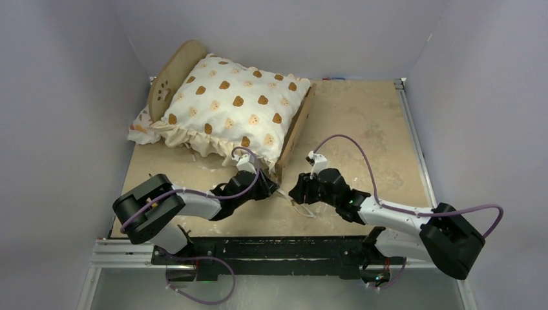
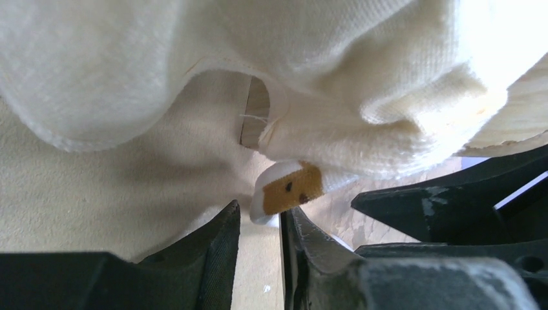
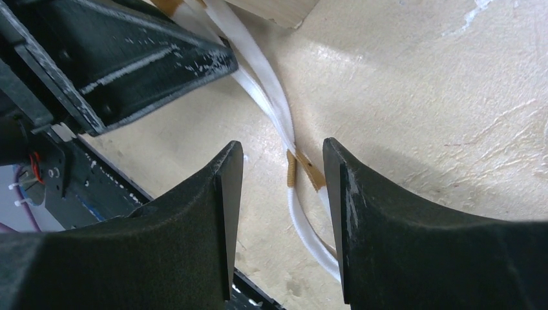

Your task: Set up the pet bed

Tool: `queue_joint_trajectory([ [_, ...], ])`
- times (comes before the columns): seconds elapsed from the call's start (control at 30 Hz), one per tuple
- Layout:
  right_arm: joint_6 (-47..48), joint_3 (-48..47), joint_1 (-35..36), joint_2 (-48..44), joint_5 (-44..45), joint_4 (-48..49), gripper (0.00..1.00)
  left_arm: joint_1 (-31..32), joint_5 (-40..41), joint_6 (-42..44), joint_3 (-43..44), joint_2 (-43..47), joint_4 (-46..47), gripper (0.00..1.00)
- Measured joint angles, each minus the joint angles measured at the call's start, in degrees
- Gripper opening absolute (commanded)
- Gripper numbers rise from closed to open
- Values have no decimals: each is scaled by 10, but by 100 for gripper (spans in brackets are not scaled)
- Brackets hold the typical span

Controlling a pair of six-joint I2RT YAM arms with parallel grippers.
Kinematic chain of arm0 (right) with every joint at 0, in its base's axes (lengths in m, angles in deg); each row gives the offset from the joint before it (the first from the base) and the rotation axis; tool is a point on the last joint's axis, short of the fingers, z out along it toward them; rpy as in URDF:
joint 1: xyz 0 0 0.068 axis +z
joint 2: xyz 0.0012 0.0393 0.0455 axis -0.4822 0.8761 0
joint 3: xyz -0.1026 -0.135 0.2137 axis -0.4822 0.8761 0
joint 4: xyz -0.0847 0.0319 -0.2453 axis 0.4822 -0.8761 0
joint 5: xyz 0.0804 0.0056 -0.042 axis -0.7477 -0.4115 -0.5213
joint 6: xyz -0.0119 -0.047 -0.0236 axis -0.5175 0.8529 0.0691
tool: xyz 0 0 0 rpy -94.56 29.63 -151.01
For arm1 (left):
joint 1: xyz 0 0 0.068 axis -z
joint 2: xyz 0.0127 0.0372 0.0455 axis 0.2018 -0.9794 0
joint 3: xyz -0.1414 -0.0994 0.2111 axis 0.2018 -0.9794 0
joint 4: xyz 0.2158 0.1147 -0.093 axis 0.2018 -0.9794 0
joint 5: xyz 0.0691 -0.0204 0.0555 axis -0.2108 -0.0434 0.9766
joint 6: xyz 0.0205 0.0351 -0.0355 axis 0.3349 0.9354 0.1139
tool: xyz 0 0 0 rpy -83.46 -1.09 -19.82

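The pet bed (image 1: 296, 127) stands at the back left, its rounded headboard (image 1: 174, 70) upright. A cream bear-print cushion (image 1: 229, 106) fills it, with the ruffle hanging over the near end. My left gripper (image 1: 270, 188) is at the bed's near right corner under the ruffle (image 2: 362, 123). Its jaws (image 2: 260, 210) stand narrowly open, and a bear-print tie end (image 2: 287, 187) lies just past the tips, against the right one. My right gripper (image 1: 299, 191) faces it, open (image 3: 282, 147), with white tie strips (image 3: 294, 194) on the table running between its fingers.
A small floral pillow (image 1: 142, 128) lies beside the bed's left side. Loose white ties (image 1: 301, 208) trail on the table between the two grippers. The left gripper's black body (image 3: 116, 61) sits close to the right one. Grey walls enclose the table (image 1: 362, 123).
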Motion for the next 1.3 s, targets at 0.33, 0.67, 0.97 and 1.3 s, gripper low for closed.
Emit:
queue_joint_trajectory([
  [0.33, -3, 18, 0, 0, 0, 13, 52, 8, 21, -13, -14, -31, 83, 8],
  [0.67, 17, 16, 0, 10, -1, 25, 51, 12, 21, -3, -23, 56, 14, 0],
  [0.97, 40, -24, 3, 61, -16, 33, 50, 14, -3, 53, 23, 119, -128, 0],
  [1.3, 59, -55, 11, 77, -16, 28, 50, 14, -22, 163, 171, 172, -348, 0],
])
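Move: The strap's spotted stretch lies almost between the left fingertips, about 1 cm ahead and at their height. From the left hand, the bed's corner post is roughly 5 cm ahead and 1 cm right, and the sheet's frill about 4 cm ahead, 3 left and 3 higher. From the right hand, that strap stretch is some 2 cm ahead, 6 left and 2 lower. Left fingers pinch the strap and lift about 10 cm; the open right hand edges left some 3 cm. ##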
